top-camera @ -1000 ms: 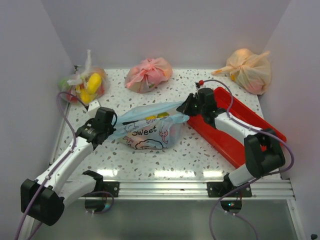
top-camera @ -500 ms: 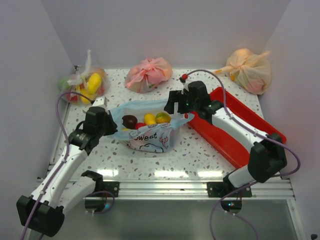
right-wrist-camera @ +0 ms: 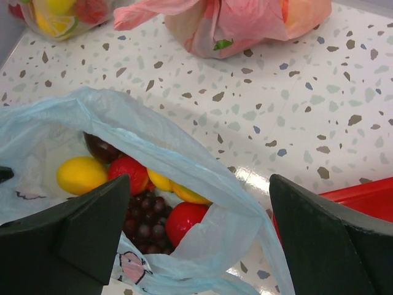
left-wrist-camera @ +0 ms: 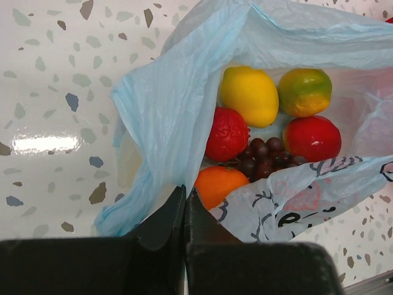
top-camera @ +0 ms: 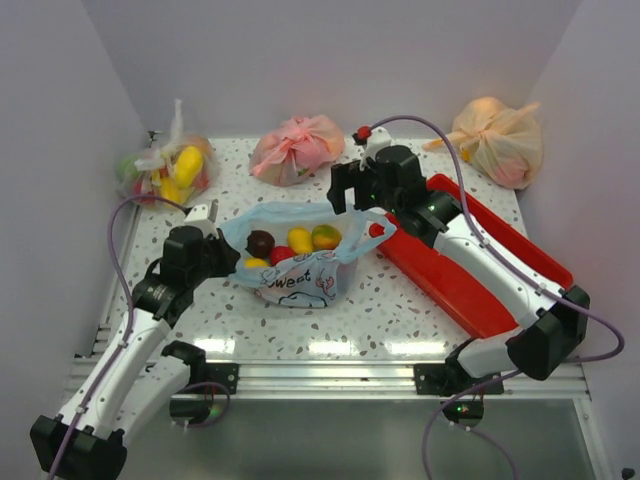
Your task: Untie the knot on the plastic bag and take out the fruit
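Observation:
The light blue plastic bag (top-camera: 300, 272) lies mid-table with its mouth spread open; no knot shows. Inside lies the fruit: a lemon (left-wrist-camera: 249, 95), a mango (left-wrist-camera: 305, 91), a red one (left-wrist-camera: 312, 138), dark grapes (left-wrist-camera: 264, 157) and an orange (left-wrist-camera: 221, 184). My left gripper (left-wrist-camera: 185, 193) is shut on the bag's left rim (top-camera: 232, 240), and the blue plastic runs down to its tips. My right gripper (right-wrist-camera: 199, 227) hangs open above the bag's right side, nothing between its fingers (right-wrist-camera: 92, 227). From above, the right gripper (top-camera: 350, 200) sits just behind the bag's far right corner.
A pink knotted bag (top-camera: 297, 150) sits at the back middle. A clear bag with yellow fruit (top-camera: 168, 168) is back left and an orange bag (top-camera: 495, 140) back right. A red tray (top-camera: 470, 275) lies under the right arm. Walls close three sides.
The right gripper let go of the bag's right handle, opened wide and rose toward the back. The stretched bag slumped and its mouth fell open. The left gripper kept its hold.

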`<state>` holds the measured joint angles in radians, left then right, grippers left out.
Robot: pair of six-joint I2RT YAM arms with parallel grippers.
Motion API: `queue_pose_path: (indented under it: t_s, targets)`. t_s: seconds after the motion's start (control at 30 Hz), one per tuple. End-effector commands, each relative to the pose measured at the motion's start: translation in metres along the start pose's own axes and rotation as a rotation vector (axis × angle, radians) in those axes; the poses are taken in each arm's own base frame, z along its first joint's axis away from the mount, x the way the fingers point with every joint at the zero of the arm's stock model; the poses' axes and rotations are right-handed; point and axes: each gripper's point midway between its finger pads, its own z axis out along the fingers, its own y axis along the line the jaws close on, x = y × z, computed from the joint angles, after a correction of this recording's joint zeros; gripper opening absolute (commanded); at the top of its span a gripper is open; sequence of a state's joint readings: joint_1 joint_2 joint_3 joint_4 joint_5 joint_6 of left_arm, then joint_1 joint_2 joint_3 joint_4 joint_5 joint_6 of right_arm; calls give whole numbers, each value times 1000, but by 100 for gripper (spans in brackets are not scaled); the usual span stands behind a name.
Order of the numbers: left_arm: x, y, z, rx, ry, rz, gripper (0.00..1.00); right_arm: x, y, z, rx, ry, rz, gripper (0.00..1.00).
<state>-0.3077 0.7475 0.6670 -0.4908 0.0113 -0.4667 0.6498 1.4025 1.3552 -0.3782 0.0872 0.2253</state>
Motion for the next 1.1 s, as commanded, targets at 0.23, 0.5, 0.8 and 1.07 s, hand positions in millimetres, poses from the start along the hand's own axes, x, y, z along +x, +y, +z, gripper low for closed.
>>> queue_pose_path:
  t_s: [0.23,0.5,0.8,1.07]
  targets:
    - [8,-6,3,82,-38,14,0,53,95,17,-178,128,-134,76]
    - [9,-7,1,102,-65,19,0,164,110,23,-238,403,-270,44]
    - [8,2,2,39,-54,1,0,242,106,-38,-460,593,-406,0]
    - [23,24,9,-104,43,-48,0,321,88,-61,-522,928,-404,0]
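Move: The bag's near, printed rim lies about 11 cm back, 6 cm left and 18 cm below the open right hand. In the bag, the mango is some 2 cm ahead, 6 cm left and 23 cm below that hand, and the lemon 2 cm ahead, 13 cm left and equally low. From the left hand, already pinching the bag's left rim, the near rim is about 1 cm ahead, 18 cm right and 6 cm lower. Right hand sinks and draws back about 20 cm each, pinching the bag's near rim; left, still pinching, sinks. ##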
